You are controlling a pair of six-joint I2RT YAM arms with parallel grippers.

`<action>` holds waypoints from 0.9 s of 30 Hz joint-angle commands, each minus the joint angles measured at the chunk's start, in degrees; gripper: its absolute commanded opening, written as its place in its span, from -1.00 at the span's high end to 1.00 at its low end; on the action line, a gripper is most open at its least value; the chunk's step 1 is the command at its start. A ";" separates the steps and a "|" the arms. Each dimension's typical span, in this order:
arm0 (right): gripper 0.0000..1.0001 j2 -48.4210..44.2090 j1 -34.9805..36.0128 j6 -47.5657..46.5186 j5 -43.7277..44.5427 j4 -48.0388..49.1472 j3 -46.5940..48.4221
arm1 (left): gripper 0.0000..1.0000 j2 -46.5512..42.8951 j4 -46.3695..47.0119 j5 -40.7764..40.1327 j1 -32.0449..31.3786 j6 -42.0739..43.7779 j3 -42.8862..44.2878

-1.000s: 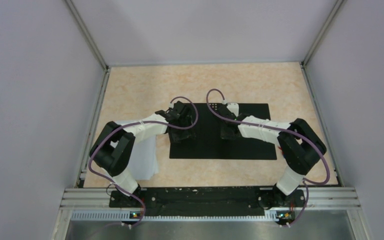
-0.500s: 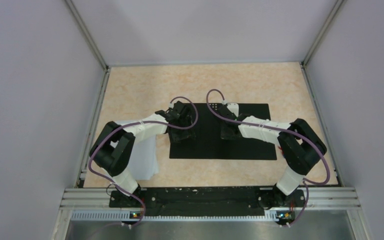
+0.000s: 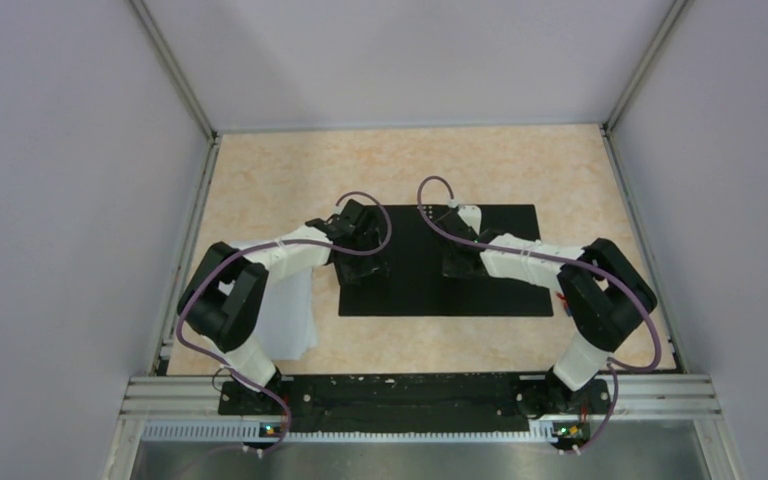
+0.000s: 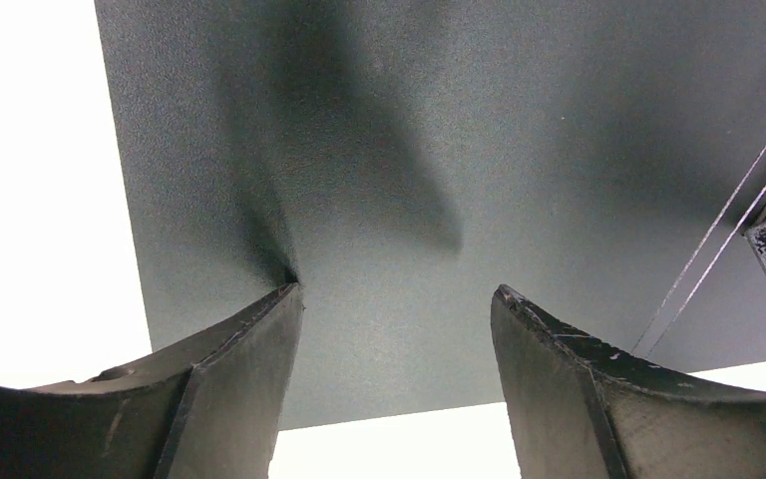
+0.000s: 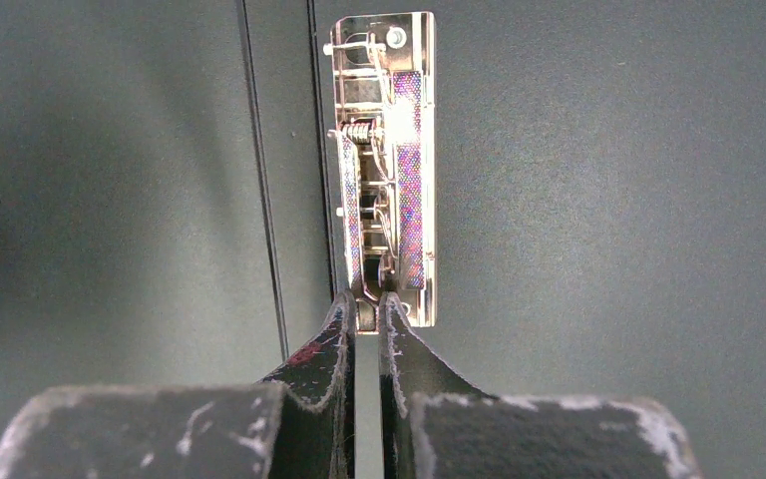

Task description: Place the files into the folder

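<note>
The folder [image 3: 505, 285] lies open and flat, black inside up. Its metal spine clip [image 5: 384, 170] runs away from my right gripper [image 5: 367, 304], which is shut on the clip's near end, the fingertips pinching its small lever. In the top view that gripper [image 3: 454, 262] sits over the folder's middle. My left gripper [image 4: 396, 294] stands open just above the folder's left cover [image 4: 409, 180], near its corner, with nothing between the fingers; from above it [image 3: 360, 264] is at the folder's left edge. The files [image 3: 292, 315], a white paper stack, lie left of the folder, partly under the left arm.
Grey enclosure walls [image 3: 80, 200] with metal corner posts close in the table [image 3: 520, 170] on three sides. A metal rail [image 3: 410, 395] with both arm bases runs along the near edge. Purple cables [image 3: 430, 190] loop above each wrist.
The left wrist has edged slightly towards the back left. The right arm has shifted very little and its cable loop has moved a touch.
</note>
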 commanded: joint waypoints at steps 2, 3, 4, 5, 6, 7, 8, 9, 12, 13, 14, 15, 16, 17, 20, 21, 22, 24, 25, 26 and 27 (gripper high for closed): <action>1.00 5.69 -1.54 2.42 4.44 -4.03 -5.72 | -0.51 2.80 -4.08 -5.22 2.56 1.97 -4.09; 1.00 5.14 -1.54 2.72 4.19 -3.56 -6.42 | -0.51 2.79 -4.09 -5.21 2.71 2.00 -4.18; 1.00 3.97 -1.63 2.89 3.31 -2.50 -7.46 | -0.51 2.65 -4.09 -5.21 2.90 2.02 -4.30; 1.00 2.37 -1.98 3.20 1.77 -1.29 -8.65 | -0.52 2.61 -4.04 -5.26 2.99 2.09 -4.48; 1.00 0.48 -2.50 3.16 -0.20 0.12 -9.67 | -0.51 2.60 -3.98 -5.29 3.19 2.05 -4.66; 1.00 -1.92 -2.96 2.99 -1.73 1.58 -10.62 | -0.52 2.45 -4.01 -5.37 3.39 2.06 -4.82; 1.00 -3.70 -3.16 2.69 -2.70 2.56 -11.18 | -0.51 2.50 -3.96 -5.41 3.54 2.10 -5.03; 1.00 -5.37 -3.28 2.18 -3.49 3.18 -11.31 | -0.51 2.37 -3.84 -5.35 3.72 2.17 -5.24; 1.00 -8.23 -3.36 0.51 -5.98 4.10 -10.45 | -0.51 2.28 -3.49 -4.92 3.84 2.20 -5.58; 1.00 -8.81 -3.47 0.23 -6.96 4.57 -10.04 | -0.51 2.22 -3.41 -4.80 3.84 2.18 -5.60; 0.96 -9.24 -3.69 0.03 -8.07 5.06 -9.75 | -0.51 2.11 -3.34 -4.71 3.87 2.33 -5.60; 0.87 -9.51 -3.91 0.04 -9.55 5.63 -9.49 | -0.51 1.96 -3.35 -4.69 3.80 2.32 -5.52; 0.77 -9.60 -4.24 0.14 -10.89 6.20 -9.29 | -0.51 1.91 -3.31 -4.58 3.80 2.47 -5.43; 0.56 -9.65 -4.65 0.24 -11.89 6.47 -8.90 | -0.51 1.81 -3.34 -4.33 3.79 2.65 -5.35; 0.32 -9.48 -5.21 0.47 -13.73 6.77 -7.69 | -0.51 1.44 -3.31 -3.79 3.75 2.94 -5.32; 0.28 -9.52 -5.30 0.70 -13.91 6.69 -7.34 | -0.51 1.32 -3.18 -3.62 3.75 3.06 -5.41; 0.27 -9.60 -5.43 1.04 -13.99 6.37 -6.96 | -0.51 1.23 -3.17 -3.49 3.67 3.21 -5.55; 0.27 -10.08 -5.72 1.80 -13.74 5.79 -6.41 | -0.51 1.01 -2.96 -3.33 3.68 3.25 -5.89; 0.31 -10.23 -5.86 2.39 -13.32 5.37 -6.14 | -0.51 0.86 -2.82 -3.22 3.70 3.14 -6.04; 0.36 -10.44 -6.06 2.86 -12.82 5.02 -6.08 | -0.51 0.78 -2.70 -3.12 3.65 3.11 -6.21; 0.42 -10.73 -6.36 3.44 -12.64 4.87 -6.12 | -0.51 0.62 -2.59 -2.98 3.62 3.07 -6.35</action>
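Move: The right gripper is already shut at the wire lever on the near end of the folder's metal clip. The middle of the clip lies about 6 cm straight ahead of that hand and 1 cm lower. The folder's spine runs some 3 cm to its left, level with it, and the near edge of the folder is about 9 cm back. From the left gripper, which rests on the folder's left half, the lever is roughly 19 cm to the right and 2 cm forward. Keep the right fingers shut on the clip's lever and draw it back towards the robot about 1.5 cm, after a very slight forward nudge. Let the hand rise slightly and roll some 15 degrees, left side up, then part the fingers about a third of their range to let go of the lever. Hold the left gripper, still spread, nearly in place with its left fingertip on the folder. ##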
